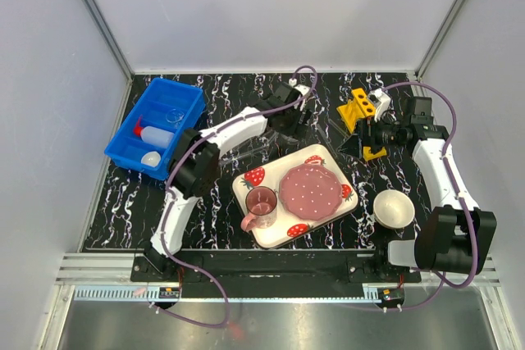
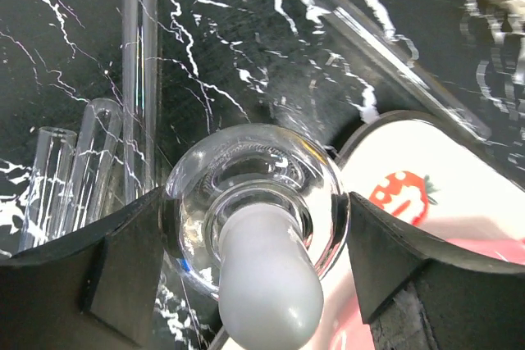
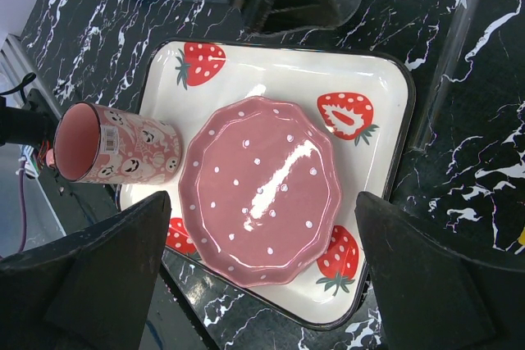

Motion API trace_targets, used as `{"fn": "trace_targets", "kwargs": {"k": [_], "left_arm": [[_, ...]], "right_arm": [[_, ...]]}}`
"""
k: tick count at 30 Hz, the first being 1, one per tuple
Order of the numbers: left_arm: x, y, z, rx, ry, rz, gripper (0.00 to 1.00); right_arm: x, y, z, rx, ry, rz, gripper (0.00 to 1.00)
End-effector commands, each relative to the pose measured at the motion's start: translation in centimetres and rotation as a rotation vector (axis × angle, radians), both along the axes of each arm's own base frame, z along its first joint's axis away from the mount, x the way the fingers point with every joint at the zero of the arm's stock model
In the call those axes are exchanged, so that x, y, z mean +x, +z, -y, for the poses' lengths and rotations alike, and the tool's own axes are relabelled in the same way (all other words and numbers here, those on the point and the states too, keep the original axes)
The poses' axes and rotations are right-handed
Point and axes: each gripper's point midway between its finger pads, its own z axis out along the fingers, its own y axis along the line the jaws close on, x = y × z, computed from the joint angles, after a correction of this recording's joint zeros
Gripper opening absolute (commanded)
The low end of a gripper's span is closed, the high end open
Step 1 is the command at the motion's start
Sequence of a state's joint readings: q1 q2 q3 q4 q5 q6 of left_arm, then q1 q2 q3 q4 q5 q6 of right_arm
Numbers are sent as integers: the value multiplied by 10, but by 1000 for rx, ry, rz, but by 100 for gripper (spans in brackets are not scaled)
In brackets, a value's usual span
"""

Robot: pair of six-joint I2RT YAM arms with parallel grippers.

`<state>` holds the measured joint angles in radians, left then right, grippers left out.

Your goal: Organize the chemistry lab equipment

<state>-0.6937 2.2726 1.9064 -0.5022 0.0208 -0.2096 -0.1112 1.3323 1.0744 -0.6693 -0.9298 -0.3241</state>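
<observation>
A round clear glass flask (image 2: 246,161) with a white stopper (image 2: 267,284) sits between the fingers of my left gripper (image 2: 254,227), which touch it on both sides, just beyond the tray's far edge (image 1: 302,120). Thin glass tubes (image 2: 139,63) lie on the black marble table to its left, and another tube (image 2: 394,55) lies to its right. My right gripper (image 3: 262,260) is open and empty, next to the yellow holed rack (image 1: 357,108). A blue bin (image 1: 187,116) holds the white squeeze bottle (image 1: 154,134), the white dome (image 1: 151,158) and a clear beaker (image 1: 174,114).
The strawberry-print tray (image 1: 271,235) with a pink plate (image 1: 310,188) and a pink cup (image 1: 261,202) lies in the middle. A white bowl (image 1: 394,208) stands to its right. In the right wrist view, one glass tube (image 3: 447,63) lies beside the tray.
</observation>
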Motion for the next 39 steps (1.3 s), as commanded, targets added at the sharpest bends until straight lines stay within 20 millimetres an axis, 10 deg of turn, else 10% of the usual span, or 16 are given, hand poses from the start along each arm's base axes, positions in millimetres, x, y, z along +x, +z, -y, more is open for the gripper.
{"fn": "trace_targets", "kwargs": {"k": [1, 9, 19, 25, 39], "left_arm": [[3, 114, 4, -220, -29, 134, 39], [15, 157, -67, -351, 76, 119, 38], [70, 158, -261, -370, 438, 133, 38], [94, 143, -341, -297, 578, 139, 38], [141, 106, -396, -242, 684, 127, 38]], "right_arm": [[1, 13, -1, 15, 8, 57, 100], [0, 12, 0, 12, 7, 59, 100], [0, 15, -2, 27, 14, 58, 100], [1, 12, -1, 24, 13, 53, 100], [5, 6, -1, 29, 14, 27, 100]]}}
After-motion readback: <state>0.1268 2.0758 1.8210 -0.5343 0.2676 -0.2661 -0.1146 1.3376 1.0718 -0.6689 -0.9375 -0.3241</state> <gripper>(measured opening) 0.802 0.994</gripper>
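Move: The white-capped glass lamp is already in the left fingers, just off the table. Its place, the far right compartment of the blue bin, lies about 39 cm left, 13 cm ahead and 5 cm lower. From the hand, the beaker in the bin is roughly 39 cm left and 6 cm ahead, the wash bottle 45 cm left and level with it; loose glass tubes lie 9 cm left. From the right hand that compartment is some 52 cm left, 15 cm ahead and 16 cm below. Keep the left gripper's hold on the lamp and raise it steeply by about 12 cm, then sweep it left over the glass tubes, nearly 40 cm in all and some 11 cm forward, to the blue bin's far right end. Turn the wrist about 40 degrees counter-clockwise on the way, slow down there, and start lowering, about 5 cm. ##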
